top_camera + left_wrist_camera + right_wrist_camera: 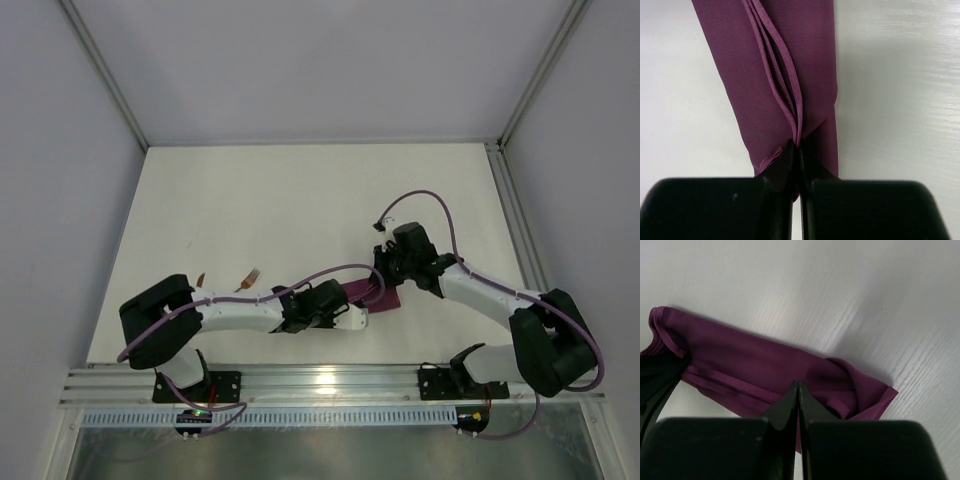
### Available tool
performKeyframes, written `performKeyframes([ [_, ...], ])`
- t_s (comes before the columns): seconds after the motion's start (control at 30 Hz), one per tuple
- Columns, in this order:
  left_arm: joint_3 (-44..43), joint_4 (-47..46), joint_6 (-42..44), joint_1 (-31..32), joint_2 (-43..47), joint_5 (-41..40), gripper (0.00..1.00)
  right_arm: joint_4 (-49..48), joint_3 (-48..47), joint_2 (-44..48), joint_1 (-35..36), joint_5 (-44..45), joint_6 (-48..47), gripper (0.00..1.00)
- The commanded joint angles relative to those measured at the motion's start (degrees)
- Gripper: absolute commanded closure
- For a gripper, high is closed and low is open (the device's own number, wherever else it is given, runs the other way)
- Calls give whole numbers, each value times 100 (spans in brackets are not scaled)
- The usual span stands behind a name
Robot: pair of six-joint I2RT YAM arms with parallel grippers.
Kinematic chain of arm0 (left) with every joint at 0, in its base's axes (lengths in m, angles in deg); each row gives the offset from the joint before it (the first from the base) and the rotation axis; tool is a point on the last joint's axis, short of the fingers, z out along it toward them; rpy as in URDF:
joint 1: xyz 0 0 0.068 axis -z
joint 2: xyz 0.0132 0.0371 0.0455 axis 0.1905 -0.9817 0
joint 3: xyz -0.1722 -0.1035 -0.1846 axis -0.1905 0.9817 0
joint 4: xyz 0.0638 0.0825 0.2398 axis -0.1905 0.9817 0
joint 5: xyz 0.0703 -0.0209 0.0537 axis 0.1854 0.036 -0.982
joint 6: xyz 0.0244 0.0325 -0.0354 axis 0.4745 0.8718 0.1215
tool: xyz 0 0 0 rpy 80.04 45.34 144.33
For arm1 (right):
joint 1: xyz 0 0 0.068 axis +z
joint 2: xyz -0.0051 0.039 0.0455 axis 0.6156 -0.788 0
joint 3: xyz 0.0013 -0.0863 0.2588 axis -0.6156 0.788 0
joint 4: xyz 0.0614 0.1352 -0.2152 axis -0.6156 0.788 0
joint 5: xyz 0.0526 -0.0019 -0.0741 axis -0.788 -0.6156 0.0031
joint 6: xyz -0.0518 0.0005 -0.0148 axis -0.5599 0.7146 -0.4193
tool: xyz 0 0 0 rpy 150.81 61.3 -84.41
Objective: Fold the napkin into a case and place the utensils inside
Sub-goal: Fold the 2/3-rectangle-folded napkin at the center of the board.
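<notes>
The napkin (380, 294) is a plum-purple cloth folded into a narrow strip, lying between the two arms. My left gripper (362, 318) is at its near end, shut on the stacked hems (790, 100), which run straight into the closed tips (796, 146). My right gripper (384, 274) is at the far end with its jaws shut (799, 386), tips resting over the strip (750, 365) beside a hem. I cannot tell whether a layer is caught there. Two copper utensils lie apart on the left: a fork (248, 278) and a smaller piece (201, 281).
The white table (300, 200) has grey walls on three sides. An aluminium rail (320, 385) runs along the near edge by the arm bases. A purple cable (430, 200) loops above the right arm.
</notes>
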Motion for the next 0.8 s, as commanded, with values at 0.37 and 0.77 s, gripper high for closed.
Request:
performKeyframes([
  [0.37, -256, 35, -255, -120, 93, 100, 100, 72, 1002, 817, 7, 697, 904, 97],
  [0.77, -212, 52, -211, -120, 85, 284, 100, 511, 669, 2108, -10, 933, 1535, 58],
])
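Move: Below and behind the right hand, the loose right end of the napkin lies about 5 cm back, 3 cm right and 4 cm down. The napkin's middle is some 5 cm back and 3 cm left of that hand; the left gripper, clamped on the other end, is about 7 cm back and 11 cm left. From the left hand, that loose end lies roughly 14 cm right and 1 cm ahead. Sweeping back, right and down with shut fingers, the right hand covers about 6 cm in all, low over the napkin towards its loose right end. It then rises about 5 cm, easing slightly forward and opening to less than half wide, the wrist turning some 10 degrees clockwise overall. The left hand stays put and keeps its pinch on the napkin's left end. ##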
